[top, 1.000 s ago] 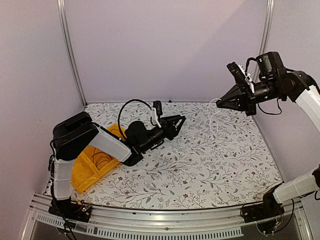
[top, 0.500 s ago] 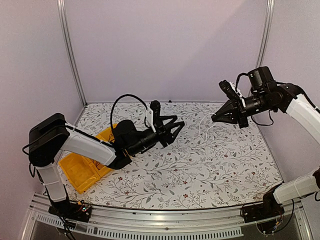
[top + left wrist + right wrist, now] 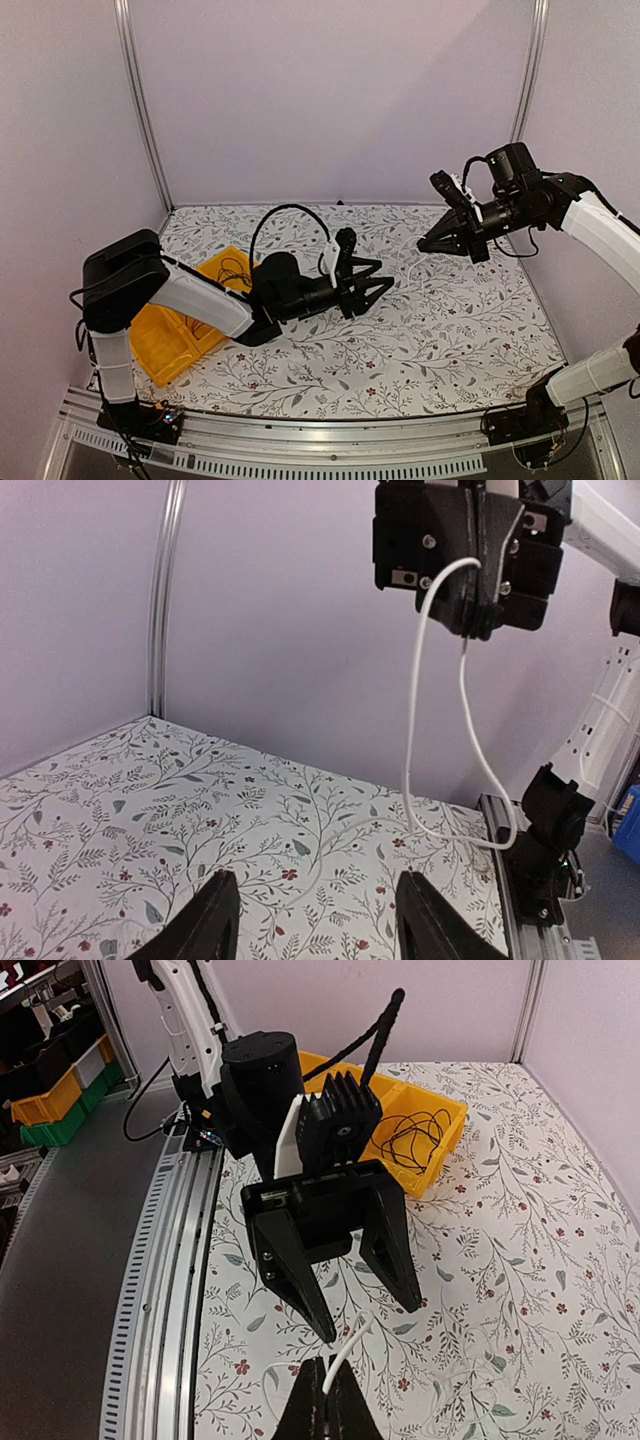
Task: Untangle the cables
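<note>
A thin white cable (image 3: pixel 413 730) hangs in a long loop from my right gripper (image 3: pixel 421 247), which is shut on it above the table's right half. In the right wrist view the cable (image 3: pixel 344 1352) rises from between my shut right gripper (image 3: pixel 327 1362). Its lower end trails over the floral table (image 3: pixel 150 810). My left gripper (image 3: pixel 378 297) points right, well above the middle of the table, open and holding nothing, just short of the hanging cable. My left gripper (image 3: pixel 318 925) looks at the loop. More cables, thin and black (image 3: pixel 415 1135), lie coiled in a yellow bin (image 3: pixel 455 1120).
The yellow bin (image 3: pixel 165 345) sits at the table's left edge under my left arm. Metal posts (image 3: pixel 140 100) stand at the back corners before a plain wall. A rail (image 3: pixel 300 440) runs along the near edge.
My left gripper has swung right toward the table's middle and opened wider. My right gripper has come down and left with the white cable still in it.
</note>
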You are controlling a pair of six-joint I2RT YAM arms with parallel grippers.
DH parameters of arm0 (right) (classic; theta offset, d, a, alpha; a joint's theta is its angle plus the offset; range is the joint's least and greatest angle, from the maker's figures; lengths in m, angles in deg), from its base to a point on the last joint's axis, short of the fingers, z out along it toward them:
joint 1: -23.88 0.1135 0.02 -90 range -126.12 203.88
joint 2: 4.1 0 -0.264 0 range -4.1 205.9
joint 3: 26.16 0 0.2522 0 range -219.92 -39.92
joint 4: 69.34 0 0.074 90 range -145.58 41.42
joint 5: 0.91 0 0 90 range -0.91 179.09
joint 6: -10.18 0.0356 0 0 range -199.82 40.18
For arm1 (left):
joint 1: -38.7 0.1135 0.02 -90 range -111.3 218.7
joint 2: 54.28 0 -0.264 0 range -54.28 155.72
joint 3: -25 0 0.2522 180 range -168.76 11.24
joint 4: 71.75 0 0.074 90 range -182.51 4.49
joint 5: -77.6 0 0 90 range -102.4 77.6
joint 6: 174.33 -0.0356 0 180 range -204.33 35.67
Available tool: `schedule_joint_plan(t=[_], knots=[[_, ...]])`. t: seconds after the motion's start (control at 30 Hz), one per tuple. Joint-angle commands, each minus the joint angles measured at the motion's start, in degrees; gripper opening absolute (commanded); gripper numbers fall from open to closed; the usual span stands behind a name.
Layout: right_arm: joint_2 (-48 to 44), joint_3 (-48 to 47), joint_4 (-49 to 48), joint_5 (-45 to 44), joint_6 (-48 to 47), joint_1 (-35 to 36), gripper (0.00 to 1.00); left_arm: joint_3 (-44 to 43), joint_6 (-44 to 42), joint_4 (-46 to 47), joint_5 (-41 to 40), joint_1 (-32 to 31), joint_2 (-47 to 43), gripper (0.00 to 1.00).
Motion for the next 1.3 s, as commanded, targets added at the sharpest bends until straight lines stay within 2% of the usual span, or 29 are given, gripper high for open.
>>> schedule_joint_plan(t=[0.0, 0.27, 0.5, 0.6, 0.77, 0.83, 0.9, 0.97, 1.03, 1.17, 1.27], knots=[[0.01, 0.61, -1.09, 1.59, 0.2, -0.16, 0.01, -3.99, -0.56, -2.13, 1.61, -0.85, 2.11, 0.54], [0.11, 0.99, -0.96, 1.79, 0.54, -0.01, 0.02, -6.59, -1.3, -0.35, 5.22, -1.57, 3.87, 0.54], [-0.06, 1.16, -1.16, 1.54, 0.73, 0.01, 0.02, -9.53, -1.6, -0.95, 9.85, -1.73, 5.37, 0.48], [-0.16, 1.63, -1.38, 1.31, 0.74, 0.01, 0.02, -9.9, -1.6, -0.96, 10.45, -1.67, 5.42, 0.39], [-0.4, 2.67, -2.02, 0.51, 0.58, 0.01, 0.04, -9.65, -1.15, -4.36, 6.07, -1.56, 3.3, 0.09], [-0.93, 3.68, -3.05, 0.17, 0.56, -0.07, 0.1, -8.1, -1.69, -6.25, 3.25, -1.53, 0.6, 0.01], [-1.5, 4.95, -3.92, 0.65, 0.1, -0.22, 0.16, -6.75, -2.84, -10.33, 0.47, -1.42, -3.04, 0.0], [-2.44, 7.33, -6.24, 0.95, -0.67, -0.82, 0.3, -6.25, -4.04, -16.84, -2.2, -1.23, -7.39, 0.0], [-3.2, 10.54, -9.38, 0.57, -0.31, -1.57, 0.39, -5.92, -4.79, -24.47, -4.61, -1.14, -11.9, 0.0], [-2.38, 15.55, -15.16, 0.39, 1.12, -2.71, 0.45, -5.06, -4.1, -39.51, -9.84, -1.05, -20.87, 0.0], [-0.25, 18.1, -18.14, -3.55, 2.18, -2.8, 0.46, -3.88, -1.77, -50.08, -14.93, -1.04, -28.22, 0.0]])
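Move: The white cable hangs from the closed right fingertips; the strand to take is about 4 cm right of the open left gripper, 1 cm back and 1 cm above. The right fingertips are roughly 8 cm right of the left hand, 1 cm back and 8 cm above. The yellow bin lies some 38 cm left of the left hand, 13 cm ahead and 19 cm below. From the right hand, that strand is about 4 cm left and 7 cm below, level fore and aft. Ease the open left gripper about 4 cm right, drifting a little back, to the strand hanging beneath the right gripper, and pinch it shut. Keep the right hand still until then; next open its fingers to let the cable go and sink some 6 cm, while the left lifts about 9 cm and carries the cable 7 cm left, away from the right gripper. ##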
